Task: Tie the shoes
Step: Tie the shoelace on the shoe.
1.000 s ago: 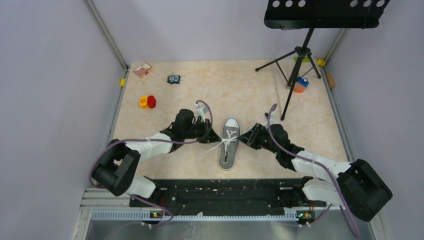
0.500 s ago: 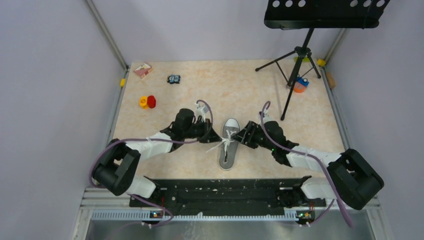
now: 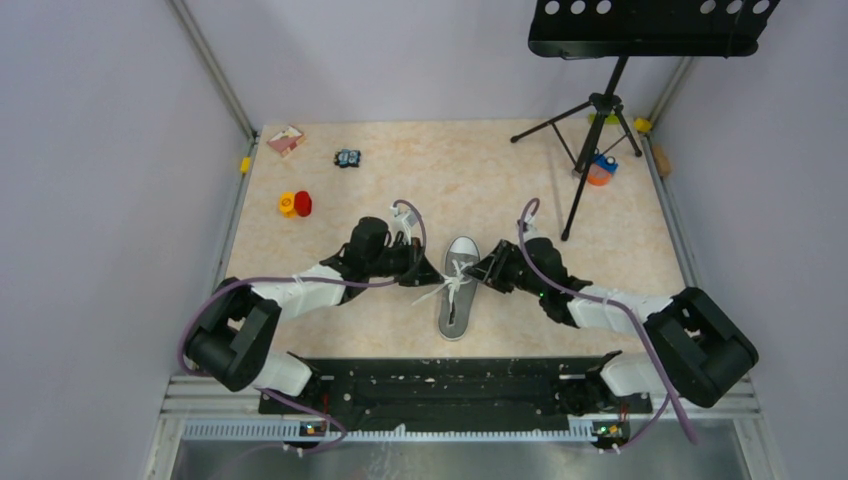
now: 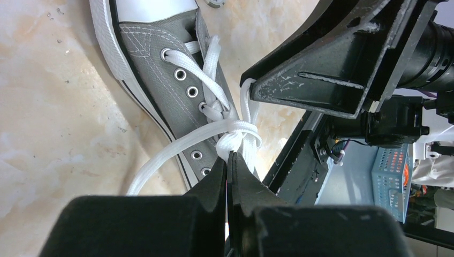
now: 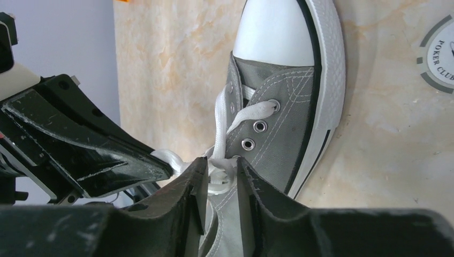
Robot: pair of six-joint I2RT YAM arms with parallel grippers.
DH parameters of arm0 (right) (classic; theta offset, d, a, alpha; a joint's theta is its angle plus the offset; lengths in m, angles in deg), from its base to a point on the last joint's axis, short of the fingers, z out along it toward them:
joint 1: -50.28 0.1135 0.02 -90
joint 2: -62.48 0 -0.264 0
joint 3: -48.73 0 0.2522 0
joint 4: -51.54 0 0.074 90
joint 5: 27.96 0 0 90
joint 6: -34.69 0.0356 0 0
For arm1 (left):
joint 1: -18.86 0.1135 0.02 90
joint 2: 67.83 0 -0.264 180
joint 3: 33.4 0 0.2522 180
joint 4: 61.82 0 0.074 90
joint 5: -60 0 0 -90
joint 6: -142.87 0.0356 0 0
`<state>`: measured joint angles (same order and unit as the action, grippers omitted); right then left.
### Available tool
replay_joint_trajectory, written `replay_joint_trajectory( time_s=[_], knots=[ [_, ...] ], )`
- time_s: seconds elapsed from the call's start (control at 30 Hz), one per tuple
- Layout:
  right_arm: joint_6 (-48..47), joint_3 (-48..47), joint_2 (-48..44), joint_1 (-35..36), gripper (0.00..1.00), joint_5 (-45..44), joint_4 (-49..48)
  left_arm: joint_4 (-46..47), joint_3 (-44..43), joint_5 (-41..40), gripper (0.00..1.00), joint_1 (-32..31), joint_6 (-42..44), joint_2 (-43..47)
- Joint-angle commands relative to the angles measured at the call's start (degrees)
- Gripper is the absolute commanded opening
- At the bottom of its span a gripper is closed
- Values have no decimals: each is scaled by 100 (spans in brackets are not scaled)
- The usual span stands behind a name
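Observation:
A grey canvas sneaker, the shoes (image 3: 458,300) of the task, lies mid-table with its white toe cap pointing away. Its white laces (image 4: 235,128) cross in a knot over the eyelets. My left gripper (image 4: 229,157) is shut on the lace just under that knot, and it reaches in from the shoe's left (image 3: 437,279). From the right comes my right gripper (image 3: 475,277). Its jaws (image 5: 222,160) stand a little apart with the knotted lace (image 5: 220,172) between them, above the grey upper (image 5: 278,123). The two grippers nearly meet over the shoe.
A black music stand tripod (image 3: 590,130) stands at the back right, with an orange and blue object (image 3: 600,170) by its foot. Red and yellow pieces (image 3: 295,204), a pink box (image 3: 285,139) and a small dark toy (image 3: 347,158) lie back left. A poker chip (image 5: 439,53) lies right of the toe.
My right gripper has moved slightly left at the lace knot, its jaws now around the lace. The left gripper and the shoe have stayed put.

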<state>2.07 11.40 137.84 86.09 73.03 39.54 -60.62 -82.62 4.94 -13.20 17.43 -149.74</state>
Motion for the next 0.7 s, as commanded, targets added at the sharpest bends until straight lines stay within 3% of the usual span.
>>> replay_joint_trajectory(
  time_s=[0.0, 0.07, 0.1, 0.67],
  knots=[
    [103, -110, 63, -100, 21, -150, -230, 97, -167, 76, 0, 11, 81, 16],
    [133, -89, 43, -105, 2, -192, -184, 96, -160, 67, 0, 10, 81, 24],
    [147, -90, 29, -109, 0, -212, -142, 105, -148, 67, 0, 8, 81, 32],
    [111, 259, -493, -118, 0, -408, 44, -195, 134, -90, 0, 26, 213, 398]
  ],
)
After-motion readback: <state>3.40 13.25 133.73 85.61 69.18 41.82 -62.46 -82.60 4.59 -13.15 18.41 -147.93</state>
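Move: The right hand's half-open fingers already straddle the white lace loop on the shoe's right side, about 1 cm to the hand's left. From that hand the knot is roughly 3 cm back and 3 cm left, slightly lower. The toe cap is some 5 cm ahead and 1 cm left, and the poker chip 2 cm ahead and 8 cm right, flat on the table. From the left hand, which still holds its own lace, that right-side loop lies about 6 cm right and 3 cm ahead. The right hand first shuts its half-open fingers fully on the lace loop while easing forward about half a centimetre, then draws the pinched loop away from the knot to the robot's right, ending roughly 1.5 cm right of where it began and turned some 5 degrees clockwise. The left hand stays almost in place just left of the knot, its shut fingers keeping hold of their lace as the anchor for this opposing pull. ##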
